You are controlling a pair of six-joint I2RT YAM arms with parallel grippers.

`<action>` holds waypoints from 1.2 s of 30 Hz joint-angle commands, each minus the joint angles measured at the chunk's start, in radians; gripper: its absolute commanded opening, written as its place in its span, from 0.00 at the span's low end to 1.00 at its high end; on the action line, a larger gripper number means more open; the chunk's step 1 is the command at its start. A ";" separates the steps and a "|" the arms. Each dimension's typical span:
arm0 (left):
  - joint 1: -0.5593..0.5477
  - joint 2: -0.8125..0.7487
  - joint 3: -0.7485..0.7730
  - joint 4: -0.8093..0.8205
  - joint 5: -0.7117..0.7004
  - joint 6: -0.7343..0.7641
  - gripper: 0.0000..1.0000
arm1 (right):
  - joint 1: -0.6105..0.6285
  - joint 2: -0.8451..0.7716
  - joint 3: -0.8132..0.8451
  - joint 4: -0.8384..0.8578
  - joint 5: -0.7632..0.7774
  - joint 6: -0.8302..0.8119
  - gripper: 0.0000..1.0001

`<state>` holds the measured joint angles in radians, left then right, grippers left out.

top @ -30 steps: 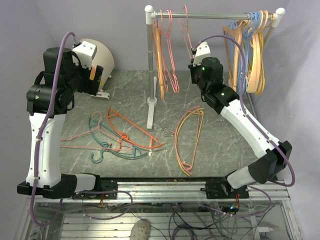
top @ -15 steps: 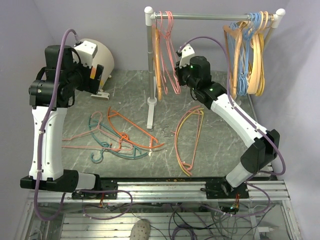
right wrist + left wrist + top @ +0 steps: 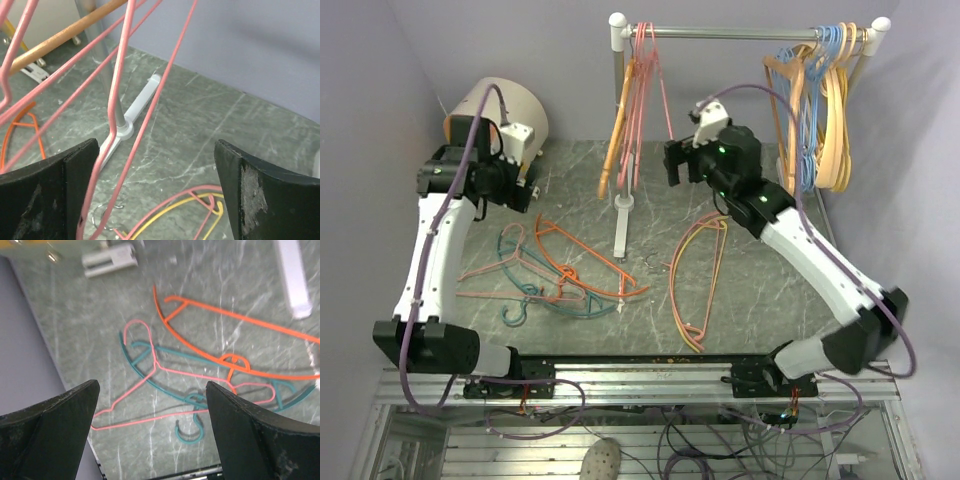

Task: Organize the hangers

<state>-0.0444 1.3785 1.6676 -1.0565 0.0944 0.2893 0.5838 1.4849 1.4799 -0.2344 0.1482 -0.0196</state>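
Note:
Orange (image 3: 590, 262), teal (image 3: 535, 290) and pink (image 3: 480, 272) hangers lie tangled on the table at left. A yellow and pink pair (image 3: 700, 270) lies right of centre. Pink hangers (image 3: 642, 110) and an orange one (image 3: 615, 135) hang at the rail's left end, swung out at a tilt. My right gripper (image 3: 670, 165) is open beside them; a pink wire (image 3: 120, 100) passes by its left finger, between the jaws (image 3: 155, 195). My left gripper (image 3: 525, 185) is open and empty above the pile; the teal hook (image 3: 192, 427) shows between its jaws (image 3: 150, 435).
A bunch of light-blue and tan hangers (image 3: 815, 100) hangs at the rail's right end. The rack's post and white foot (image 3: 620, 215) stand mid-table, also in the right wrist view (image 3: 135, 107). A cream rounded object (image 3: 510, 105) sits at back left.
My right gripper moved left to the hanging pink hangers, which slid to the rail's left end and swung out. My left arm came down toward the pile on the table.

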 commanded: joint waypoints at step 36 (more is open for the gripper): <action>0.095 0.543 -0.320 0.463 0.025 0.033 0.12 | 0.002 -0.570 -0.761 0.135 0.039 0.403 1.00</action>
<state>0.0589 1.9079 1.3025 -0.6071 0.0673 0.3321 0.5846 0.9058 0.7212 -0.1246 0.1940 0.3767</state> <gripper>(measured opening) 0.322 0.996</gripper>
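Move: The loose pink hanger's hook lies about 5 cm ahead of the left hand, 5 cm to its left and some 28 cm below. The teal hanger's middle is about 14 cm nearer and 10 cm right of that hook, the orange hanger's 9 cm nearer and 19 cm right. From the right hand, the pink-and-yellow pair lies about 13 cm back, 6 cm right and 33 cm below; that hook is roughly 46 cm left, level in reach, 33 cm down. The left fingers close around the neck of the loose pink hanger's hook at the table, after a drop of some 27 cm with about 5 cm of drift left and then forward, the wrist tipping about 25 degrees further down. The right hand, already open, backs away from the hung hangers, back and right, first rising and then sinking to about 11 cm below its start; it halts wide open above the pink-and-yellow pair. ##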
